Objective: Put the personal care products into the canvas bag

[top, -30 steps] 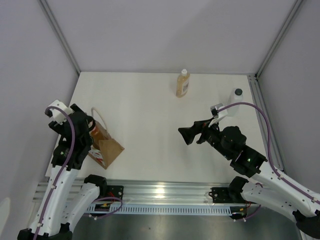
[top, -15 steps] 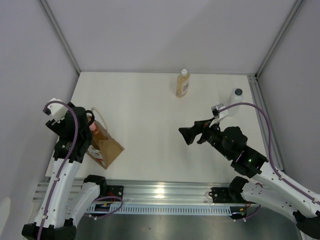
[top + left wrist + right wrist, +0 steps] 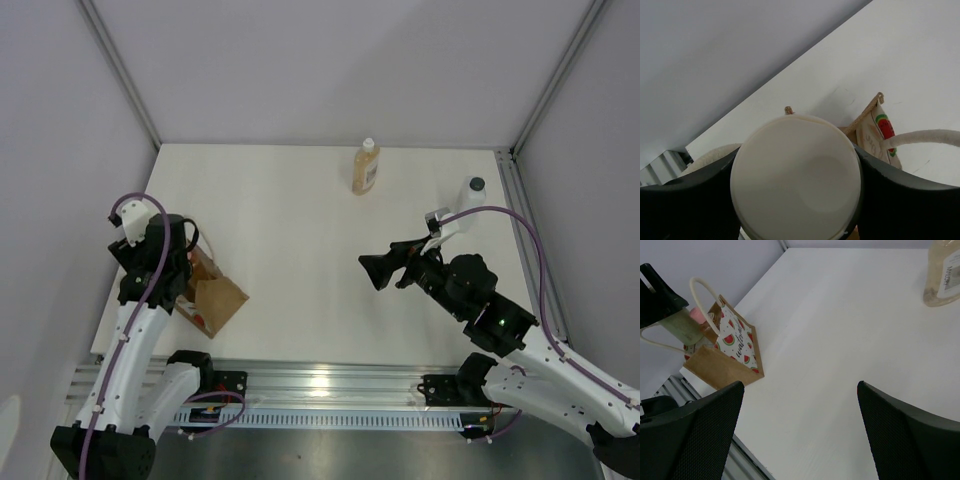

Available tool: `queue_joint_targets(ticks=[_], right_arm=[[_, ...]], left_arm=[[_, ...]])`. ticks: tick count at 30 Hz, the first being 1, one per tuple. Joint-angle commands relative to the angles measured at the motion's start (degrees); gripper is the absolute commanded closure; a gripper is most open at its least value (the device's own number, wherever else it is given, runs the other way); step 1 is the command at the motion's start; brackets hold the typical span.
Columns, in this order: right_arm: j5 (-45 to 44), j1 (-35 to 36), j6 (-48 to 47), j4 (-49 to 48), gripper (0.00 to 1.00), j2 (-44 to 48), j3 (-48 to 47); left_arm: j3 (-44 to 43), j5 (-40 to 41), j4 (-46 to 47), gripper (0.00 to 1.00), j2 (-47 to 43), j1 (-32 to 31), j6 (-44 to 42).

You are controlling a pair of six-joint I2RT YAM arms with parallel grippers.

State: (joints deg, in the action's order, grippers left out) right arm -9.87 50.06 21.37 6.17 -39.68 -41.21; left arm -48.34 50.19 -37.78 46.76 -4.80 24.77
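Observation:
My left gripper (image 3: 178,250) is shut on an olive-green bottle (image 3: 682,326). Its white cap (image 3: 796,177) fills the left wrist view between the two black fingers. The bottle hangs at the mouth of the canvas bag (image 3: 212,296), between the cream loop handles (image 3: 704,305). A pink cap (image 3: 696,315) shows inside the bag beside it. An amber bottle (image 3: 366,168) stands at the table's far middle. A white bottle with a dark cap (image 3: 472,198) stands at the far right. My right gripper (image 3: 385,268) is open and empty above mid-table.
The bag (image 3: 727,357), printed with watermelon slices, stands near the table's front-left corner, close to the metal rail (image 3: 320,385). Grey walls close in the table on three sides. The amber bottle (image 3: 944,275) shows at the top right of the right wrist view.
My left arm has come down a little with the green bottle, now over the bag's mouth and hiding the orange bottle from above. The right arm has not moved.

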Motion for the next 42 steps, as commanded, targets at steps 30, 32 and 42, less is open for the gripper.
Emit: queue_joint_targets(ticks=[30, 32, 42], right_arm=[[-1.4, 0.2, -0.4, -0.5, 0.01, 0.7, -1.4], [-1.3, 0.3, -0.4, -0.5, 0.01, 0.6, -1.4], [-1.3, 0.3, -0.5, -0.5, 0.0, 0.6, -1.4]], left_arm=[[6.7, -3.7, 9.7, 0.52, -1.0, 1.0, 5.7], [6.2, -3.3, 8.1, 0.52, -0.9, 1.0, 6.7], [7.6, -1.2, 3.8, 0.37, -1.9, 1.0, 12.7]])
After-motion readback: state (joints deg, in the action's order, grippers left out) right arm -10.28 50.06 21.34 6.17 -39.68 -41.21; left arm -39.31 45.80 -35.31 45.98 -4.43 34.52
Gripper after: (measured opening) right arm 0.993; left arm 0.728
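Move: The canvas bag's middle lies about 7 cm to the right of the left hand, roughly level with it fore and aft and some 12 cm below; this hand already holds the green bottle over the bag's mouth. Inside the bag the pink-capped bottle is about 9 cm right and 11 cm down, and the bag's right handle some 13 cm right, 3 cm ahead and 4 cm lower. From the idle right hand the bag is about 40 cm left, 2 cm ahead and 18 cm below. The green bottle, still gripped near its white cap, is first carried a short way forward and slightly right by the left hand, then lowered about 6 cm down into the bag's mouth, beside the pink-capped bottle, while the hand eases back that same short way. Late in the descent the wrist rolls under 10 degrees, its left side sinking; the fingers keep their hold. ##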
